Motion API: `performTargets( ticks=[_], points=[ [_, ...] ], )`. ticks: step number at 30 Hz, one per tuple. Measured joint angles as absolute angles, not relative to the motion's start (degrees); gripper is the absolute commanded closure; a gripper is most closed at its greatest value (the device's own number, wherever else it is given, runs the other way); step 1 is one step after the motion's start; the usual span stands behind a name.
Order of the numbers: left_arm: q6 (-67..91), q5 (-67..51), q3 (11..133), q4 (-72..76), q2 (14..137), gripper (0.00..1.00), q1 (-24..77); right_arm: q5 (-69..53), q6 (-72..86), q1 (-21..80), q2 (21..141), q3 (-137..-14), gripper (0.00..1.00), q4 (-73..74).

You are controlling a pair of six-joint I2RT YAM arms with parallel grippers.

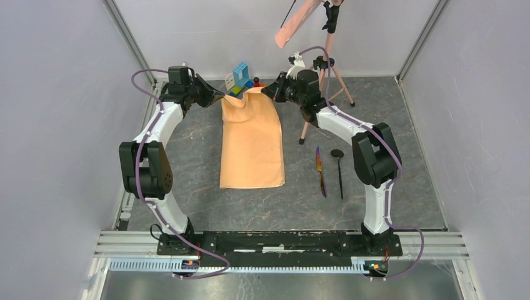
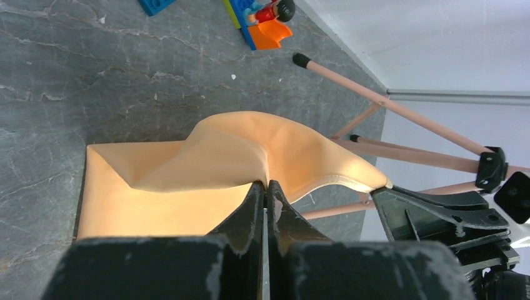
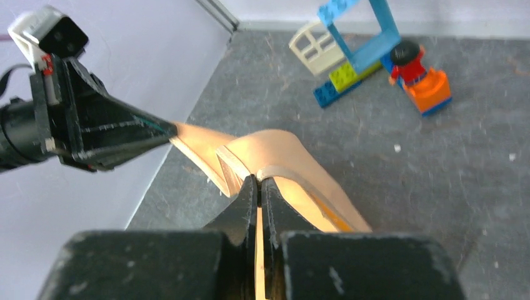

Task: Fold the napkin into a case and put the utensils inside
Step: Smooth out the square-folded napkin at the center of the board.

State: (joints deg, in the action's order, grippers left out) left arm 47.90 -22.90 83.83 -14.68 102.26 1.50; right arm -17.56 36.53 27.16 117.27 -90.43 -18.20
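The peach-tan napkin [image 1: 252,147] lies as a long folded rectangle in the middle of the table, its far end lifted off the surface. My left gripper [image 1: 223,97] is shut on the far left corner, and my right gripper [image 1: 264,91] is shut on the far right corner. In the left wrist view my left gripper [image 2: 267,186] pinches the raised napkin [image 2: 206,162]. The right wrist view shows my right gripper [image 3: 258,181] pinching the napkin [image 3: 281,150]. The utensils, an iridescent knife [image 1: 321,170] and a thin black spoon [image 1: 339,172], lie right of the napkin. No case is in view.
Toy blocks with a small figure [image 1: 242,78] stand just behind the lifted napkin edge. A pink tripod [image 1: 329,78] with a salmon strip [image 1: 299,22] stands at the back right, one leg close to my right arm. Walls close in the table on three sides.
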Motion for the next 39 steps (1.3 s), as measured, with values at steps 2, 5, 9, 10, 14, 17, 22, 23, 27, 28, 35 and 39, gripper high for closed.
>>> performTargets(
  ticks=[2,5,9,10,14,17,22,23,27,28,35,39],
  points=[
    [47.37,-23.05,83.20,-15.03,102.10,0.98,1.34,-18.11,36.75,27.11,116.01,-87.29,1.00,-19.05],
    [46.00,-23.42,79.92,-16.99,100.38,0.97,1.30,-18.74,37.19,27.09,112.66,-80.12,1.00,-19.22],
    [44.14,-24.51,72.88,-20.29,95.48,0.97,1.30,-20.47,37.98,27.09,106.67,-68.69,1.00,-19.07],
    [43.29,-24.58,70.67,-21.39,93.67,0.97,1.30,-21.02,38.26,27.09,105.03,-65.82,1.00,-19.20],
    [40.73,-24.84,61.95,-23.92,85.78,0.96,1.30,-22.55,39.09,27.44,100.05,-57.76,1.00,-19.57],
    [39.55,-25.98,55.55,-24.51,80.51,0.96,1.30,-23.83,39.81,27.94,96.99,-51.99,1.00,-20.56],
    [37.01,-26.22,48.56,-27.81,76.12,0.95,1.30,-24.62,40.21,29.76,94.24,-46.98,1.00,-20.45],
    [36.71,-26.20,47.66,-28.23,75.53,0.94,1.30,-24.69,40.18,30.33,93.91,-46.46,1.00,-20.53],
    [35.05,-25.54,44.42,-29.93,72.93,0.95,1.30,-25.02,40.23,32.23,93.58,-44.82,1.00,-20.91],
    [34.72,-25.45,44.01,-30.30,72.75,0.95,1.30,-24.99,40.23,32.64,93.58,-44.40,1.00,-20.93],
    [34.33,-25.63,39.62,-30.22,72.71,0.94,1.30,-24.73,40.32,33.80,92.75,-41.34,1.00,-20.91],
    [34.37,-25.63,38.15,-30.15,72.55,0.93,1.30,-24.21,40.53,33.80,91.48,-39.22,1.00,-20.84]
  ],
)
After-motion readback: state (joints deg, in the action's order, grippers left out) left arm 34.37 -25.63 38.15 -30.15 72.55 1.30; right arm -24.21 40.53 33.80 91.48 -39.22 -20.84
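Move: Behind and below both hands, which already grip the lifted far corners of the napkin's opened flap, lies the napkin's near edge: its middle is about 29 cm back, 8 cm right and 18 cm below the left hand, and some 28 cm back and 4 cm left of the right. The toy blocks lie roughly 11 cm ahead and 7 cm right of the left hand. Right of the napkin, the knife lies some 24 cm back and 20 cm right of the right hand, the spoon 7 cm farther right. Carrying the flap's two corners back over the lying part of the napkin, both hands sweep about 25 cm towards the base while sinking some 14 cm, quick at first and easing near the napkin's near edge. The right hand also draws about 5 cm to its right, widening the grip; both tip their fingers down some 25 degrees and keep their pinch. ##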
